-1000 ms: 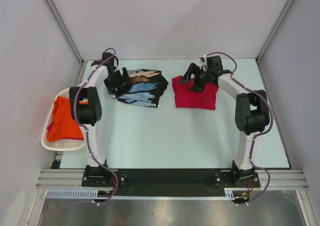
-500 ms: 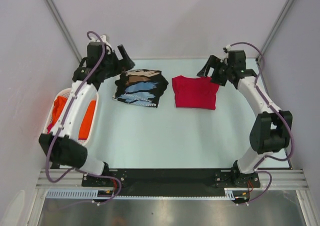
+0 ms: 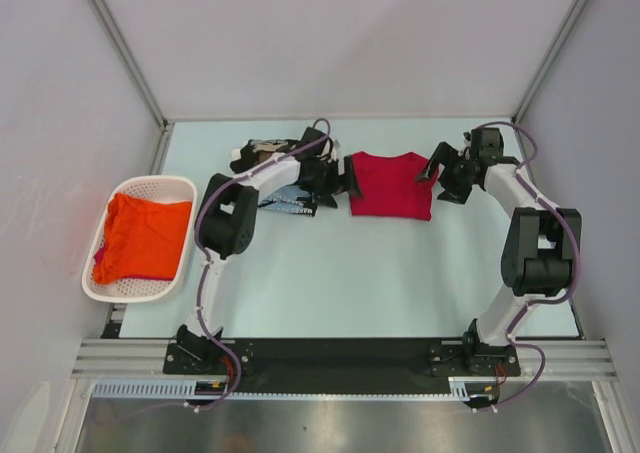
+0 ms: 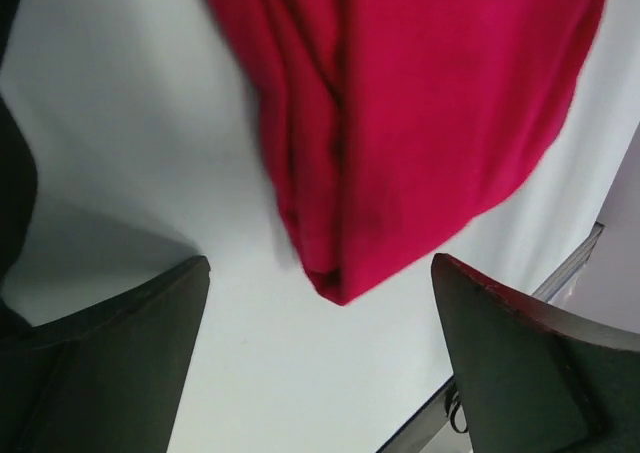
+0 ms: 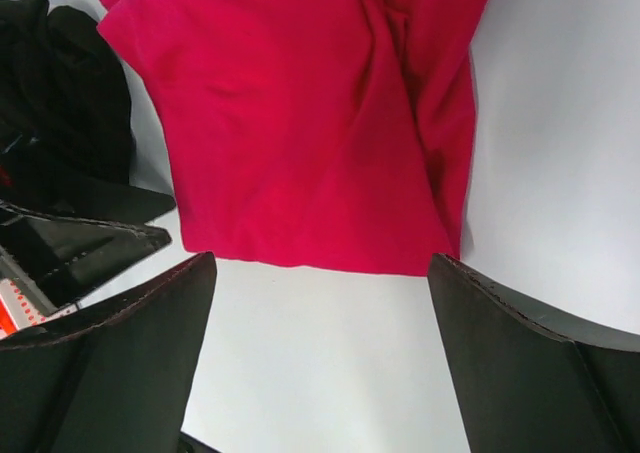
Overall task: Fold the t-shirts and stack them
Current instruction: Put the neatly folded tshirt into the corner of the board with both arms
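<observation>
A folded crimson t-shirt (image 3: 392, 185) lies flat at the back middle of the table. My left gripper (image 3: 346, 181) is open at its left edge; in the left wrist view the shirt's (image 4: 420, 103) corner lies between the left gripper's (image 4: 320, 273) spread tips. At the shirt's right edge my right gripper (image 3: 441, 173) also stands open, and the right wrist view has the hem of the shirt (image 5: 300, 123) just beyond the right gripper (image 5: 320, 273). The black printed t-shirts (image 3: 283, 203) lie left of it, mostly hidden under my left arm. An orange t-shirt (image 3: 140, 235) sits in the basket.
The white perforated basket (image 3: 140, 181) stands at the table's left edge. My left arm stretches over the black stack. Metal frame posts and the grey walls close in the back and sides. The left gripper's fingers (image 5: 90, 238) show in the right wrist view.
My left arm swung from the back left corner across the black stack to the red shirt's left edge. The right gripper dropped to the shirt's right edge. Both stayed open.
</observation>
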You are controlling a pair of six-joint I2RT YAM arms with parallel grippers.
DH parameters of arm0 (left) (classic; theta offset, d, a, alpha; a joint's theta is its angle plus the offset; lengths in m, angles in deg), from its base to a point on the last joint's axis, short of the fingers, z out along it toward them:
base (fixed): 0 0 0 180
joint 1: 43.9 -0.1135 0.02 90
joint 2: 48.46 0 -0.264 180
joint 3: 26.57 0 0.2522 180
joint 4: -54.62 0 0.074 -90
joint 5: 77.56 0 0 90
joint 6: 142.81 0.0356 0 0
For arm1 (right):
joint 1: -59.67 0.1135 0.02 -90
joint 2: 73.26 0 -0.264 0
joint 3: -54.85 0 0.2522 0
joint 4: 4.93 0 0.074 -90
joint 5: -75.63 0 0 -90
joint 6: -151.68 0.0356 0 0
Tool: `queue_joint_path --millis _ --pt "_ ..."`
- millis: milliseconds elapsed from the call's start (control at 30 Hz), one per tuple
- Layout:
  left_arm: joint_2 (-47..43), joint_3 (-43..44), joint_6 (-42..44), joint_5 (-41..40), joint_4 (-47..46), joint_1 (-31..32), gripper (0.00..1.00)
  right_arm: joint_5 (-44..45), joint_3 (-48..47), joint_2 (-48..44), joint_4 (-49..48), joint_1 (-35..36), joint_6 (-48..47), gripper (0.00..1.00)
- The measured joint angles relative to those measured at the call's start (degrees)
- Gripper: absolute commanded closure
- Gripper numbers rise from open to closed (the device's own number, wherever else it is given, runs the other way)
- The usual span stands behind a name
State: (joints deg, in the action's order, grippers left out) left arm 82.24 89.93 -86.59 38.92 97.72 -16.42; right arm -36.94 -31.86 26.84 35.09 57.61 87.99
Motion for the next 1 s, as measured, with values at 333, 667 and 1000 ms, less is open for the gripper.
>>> queue_joint_path --millis 333,667,1000 --pt "3.3 14.5 -1.0 5.5 1.3 0.3 0.00 -0.1 0.0 1.7 -1.0 0.0 0.0 0.07" --pt "9.6 19.0 -1.2 4.2 7.1 0.9 0.00 5.5 -0.2 6.5 -0.3 -0.2 0.4 0.06" --pt "12.6 21.9 -1.7 3.7 10.3 0.9 0.01 4.4 -4.2 13.3 -3.6 -0.4 1.6 0.08"
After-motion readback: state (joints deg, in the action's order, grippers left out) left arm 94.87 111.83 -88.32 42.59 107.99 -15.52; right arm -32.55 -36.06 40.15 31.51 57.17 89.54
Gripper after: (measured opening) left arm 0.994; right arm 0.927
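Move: The folded red t-shirt lies between my hands, its middle about 12 cm to the right of my left hand, 4 cm farther out and only some 2 cm lower. From my right hand it is roughly 11 cm to the left, 3 cm ahead and 8 cm below. The black-and-blue folded garment lies about 19 cm to my left hand's left and 5 cm farther out. With both grippers kept open, I hop my left hand up some 6 cm, forward and to the right, then sink it back to its old height, ending about 3 cm right and 2 cm forward, its fingers straddling the red t-shirt's left side. My right hand waits, then sinks about 7 cm beside the shirt's right edge, first slipping slightly right, then pushing forward 2–3 cm. ##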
